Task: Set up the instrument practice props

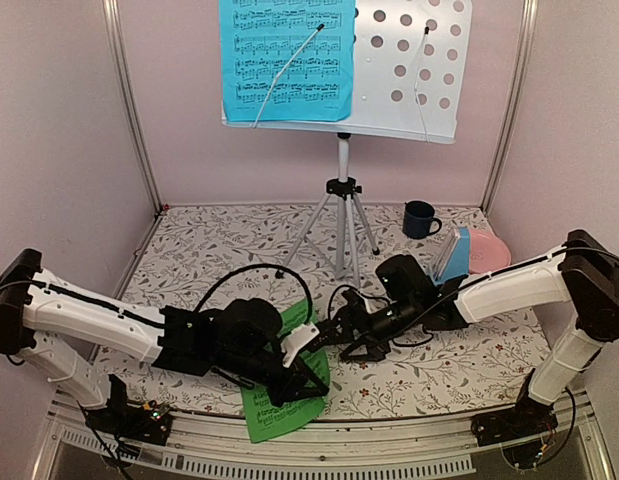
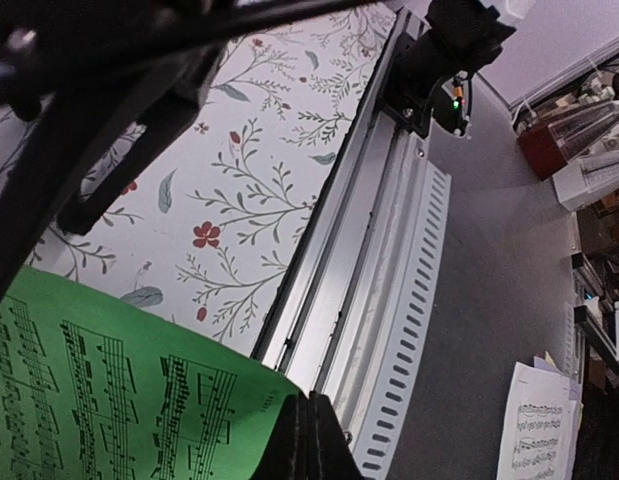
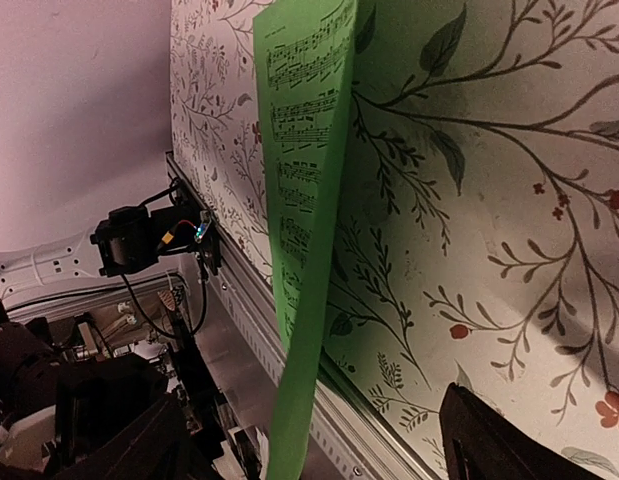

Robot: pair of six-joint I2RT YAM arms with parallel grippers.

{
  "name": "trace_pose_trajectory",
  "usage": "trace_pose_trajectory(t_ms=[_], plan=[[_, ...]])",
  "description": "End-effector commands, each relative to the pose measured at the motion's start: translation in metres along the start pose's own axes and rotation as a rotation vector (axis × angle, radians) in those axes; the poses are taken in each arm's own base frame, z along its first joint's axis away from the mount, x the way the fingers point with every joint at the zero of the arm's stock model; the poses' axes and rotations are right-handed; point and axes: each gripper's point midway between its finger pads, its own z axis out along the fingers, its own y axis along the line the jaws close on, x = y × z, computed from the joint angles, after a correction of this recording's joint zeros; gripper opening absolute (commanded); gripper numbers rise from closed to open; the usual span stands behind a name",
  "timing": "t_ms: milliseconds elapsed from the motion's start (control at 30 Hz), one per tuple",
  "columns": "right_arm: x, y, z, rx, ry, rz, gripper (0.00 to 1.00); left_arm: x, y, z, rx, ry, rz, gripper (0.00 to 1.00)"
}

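The pale perforated music stand point(image 1: 419, 70) rises on its silver tripod point(image 1: 342, 215) at the back, with the blue music sheet point(image 1: 286, 55) resting on its left half. Low over the table's front, my left gripper point(image 1: 301, 385) is shut on a corner of the green music sheet point(image 1: 277, 418); the wrist view shows its jaws point(image 2: 315, 405) pressed together on the green music sheet point(image 2: 109, 390). My right gripper point(image 1: 357, 345) is open, and the green music sheet point(image 3: 304, 200) hangs edge-on between its fingers point(image 3: 489, 440) without touching them. A holder with coloured sheets stands at the right.
A dark blue mug point(image 1: 420, 219) stands right of the tripod, and a pink plate point(image 1: 492, 252) lies behind the holder. The metal rail point(image 2: 389, 200) of the table's front edge runs just under the held sheet. Pink walls close the back and sides.
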Motion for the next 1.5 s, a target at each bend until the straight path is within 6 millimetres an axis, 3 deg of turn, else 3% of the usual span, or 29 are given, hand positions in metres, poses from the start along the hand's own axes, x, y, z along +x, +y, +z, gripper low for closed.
trace_pose_trajectory(t_ms=[0,200,433,500,600,667,700,767,867,1000,1100,1233,1333,1467], plan=[[-0.002,0.028,0.015,-0.067,0.06,-0.089,0.87,-0.011,-0.023,0.007,0.064,-0.022,0.068,0.0],[-0.012,0.016,0.034,-0.025,0.076,-0.096,0.77,-0.009,-0.032,0.012,0.09,-0.012,0.104,0.0],[-0.018,-0.024,0.05,0.084,0.062,-0.099,0.56,-0.006,-0.034,0.014,0.09,-0.014,0.136,0.0],[-0.018,-0.03,0.051,0.099,0.061,-0.099,0.46,-0.003,-0.032,0.016,0.083,-0.005,0.138,0.0],[-0.021,-0.027,0.049,0.099,0.05,-0.122,0.23,0.0,-0.028,0.018,0.07,0.005,0.138,0.0],[-0.023,-0.017,0.045,0.076,0.038,-0.172,0.07,0.002,-0.025,0.015,0.055,0.002,0.137,0.01],[-0.025,-0.01,0.042,0.066,0.028,-0.202,0.0,0.0,-0.022,0.012,0.038,-0.01,0.141,0.07],[-0.029,0.008,0.032,0.038,-0.009,-0.283,0.0,-0.006,-0.013,-0.002,0.001,-0.054,0.142,0.22],[-0.034,0.038,0.006,-0.008,-0.106,-0.438,0.0,-0.029,-0.006,-0.037,-0.014,-0.186,0.123,0.52],[-0.028,0.083,-0.038,-0.104,-0.249,-0.671,0.0,-0.062,-0.003,-0.102,-0.043,-0.435,0.119,0.72],[-0.018,0.11,-0.069,-0.18,-0.344,-0.792,0.0,-0.075,0.004,-0.143,-0.079,-0.585,0.098,0.76],[-0.001,0.14,-0.106,-0.263,-0.432,-0.938,0.0,-0.078,0.017,-0.179,-0.134,-0.708,0.056,0.76],[0.012,0.154,-0.124,-0.308,-0.459,-1.004,0.0,-0.077,0.024,-0.19,-0.166,-0.757,0.029,0.75],[0.025,0.167,-0.143,-0.36,-0.482,-1.06,0.0,-0.076,0.028,-0.19,-0.181,-0.765,0.026,0.75]])
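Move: The left gripper already pinches the green sheet's near right corner. The spot to take on the sheet's right edge lies about 11 cm ahead of the left hand, level sideways, 8 cm below; from the right hand it is 1 cm ahead, 3 cm left, 5 cm down. The stand's front foot is about 7 cm ahead of the right hand, 5 cm right; its left foot some 17 cm ahead, 11 cm left, both 6 cm lower. Keep the left pinch on the green sheet's corner while easing slightly back and right; slide the open right gripper left, then down about 5 cm, and pinch the right edge. Then open the left fingers, freeing the corner, and withdraw up some 15 cm, left and forward, while the right gripper lifts the sheet about 24 cm, rolling some 60 degrees. ##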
